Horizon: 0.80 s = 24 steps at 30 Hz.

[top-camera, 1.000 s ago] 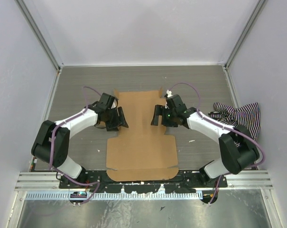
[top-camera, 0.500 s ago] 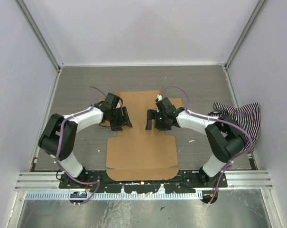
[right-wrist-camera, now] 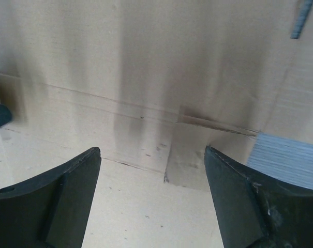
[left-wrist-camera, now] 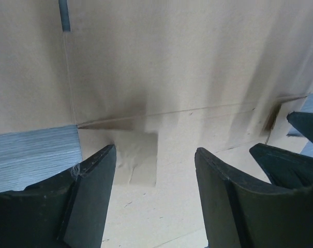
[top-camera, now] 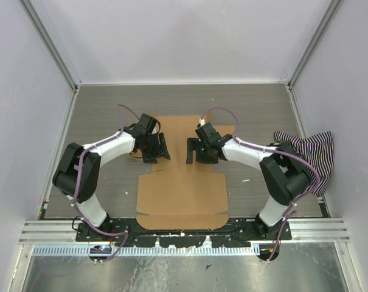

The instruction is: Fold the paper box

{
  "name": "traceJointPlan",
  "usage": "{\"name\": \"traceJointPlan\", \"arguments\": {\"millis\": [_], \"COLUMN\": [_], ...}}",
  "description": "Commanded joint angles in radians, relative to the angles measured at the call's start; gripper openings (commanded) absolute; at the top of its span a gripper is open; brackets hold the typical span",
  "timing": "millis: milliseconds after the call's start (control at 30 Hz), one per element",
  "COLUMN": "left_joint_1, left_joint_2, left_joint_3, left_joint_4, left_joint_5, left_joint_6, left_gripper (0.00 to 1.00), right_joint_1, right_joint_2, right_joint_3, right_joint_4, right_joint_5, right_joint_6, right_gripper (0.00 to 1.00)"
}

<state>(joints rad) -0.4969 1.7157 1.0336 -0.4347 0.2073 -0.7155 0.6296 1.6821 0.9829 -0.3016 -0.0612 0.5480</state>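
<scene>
The paper box [top-camera: 180, 194] is a flat brown die-cut cardboard sheet lying on the grey table, its near flap at the front rail. My left gripper [top-camera: 161, 148] is open over the sheet's left middle, pointing right. My right gripper [top-camera: 192, 151] is open over the right middle, pointing left, a short gap from the left one. In the left wrist view the open gripper [left-wrist-camera: 155, 152] frames creased cardboard [left-wrist-camera: 172, 67], nothing between the fingers. The right wrist view shows the same: open gripper [right-wrist-camera: 152, 150] above cardboard [right-wrist-camera: 146, 51].
A black-and-white striped cloth [top-camera: 305, 149] lies bunched at the right wall. Grey table [top-camera: 98, 109] shows on both sides of the sheet. White walls close in the left, back and right. An aluminium rail [top-camera: 50, 231] runs along the near edge.
Both grippers have moved slightly inward over the cardboard toward each other. Both stay open.
</scene>
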Motion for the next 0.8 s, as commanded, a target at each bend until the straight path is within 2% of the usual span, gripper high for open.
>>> {"name": "traceJointPlan", "arguments": {"millis": [0, 167, 367, 567, 667, 767], "left_joint_1": [-0.004, 0.012, 0.087, 0.155, 0.168, 0.172], "left_joint_2": [-0.030, -0.001, 0.269, 0.574, 0.666, 0.701], "left_joint_3": [0.136, 0.334, 0.753, 1.174, 1.271, 1.299], "left_joint_4": [-0.131, -0.235, -0.422, -0.594, -0.616, -0.595], "left_joint_5": [-0.139, -0.313, -0.411, -0.341, -0.327, -0.310], "left_joint_6": [0.071, 0.149, 0.216, 0.229, 0.231, 0.227], "left_gripper": [0.70, 0.72, 0.72, 0.69, 0.69, 0.67], "right_joint_1": [0.006, -0.006, -0.043, -0.067, -0.074, -0.081], "right_joint_2": [-0.099, -0.195, -0.267, -0.352, -0.388, -0.415], "right_joint_3": [0.087, 0.150, 0.153, 0.097, 0.076, 0.060], "right_joint_4": [-0.118, -0.225, -0.292, -0.308, -0.315, -0.320], "right_joint_5": [0.171, 0.352, 0.419, 0.388, 0.377, 0.369], "right_joint_6": [-0.042, -0.074, -0.094, -0.095, -0.096, -0.096], "right_gripper": [0.86, 0.87, 0.87, 0.87, 0.87, 0.88]}}
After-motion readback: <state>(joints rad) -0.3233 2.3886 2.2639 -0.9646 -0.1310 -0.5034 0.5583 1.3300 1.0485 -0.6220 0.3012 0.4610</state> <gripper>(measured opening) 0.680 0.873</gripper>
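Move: The left hand's next goal, the far left corner tab, stands about 20 cm ahead and 4 cm to its left, roughly level with the fingertips. The near left tab, folded inward, lies about 2 cm to its left, just below; the left side flap's middle is some 7 cm ahead and 8 cm left. For the right hand, the near right tab lies about 3 cm to its right, the right side flap about 8 cm ahead and 11 cm right. Up and forward in a quick arc, the left hand comes off the near left tab, peaks some 12 cm up and sinks about 7 cm towards the far left tab, ending 23 cm farther out and 6 cm left, tilted some 20 degrees with its left side up, fingers open. The right hand comes off its near tab too, rising about 10 cm and going as far right, over the right side flap's inner edge, turning slightly clockwise, fingers open. ##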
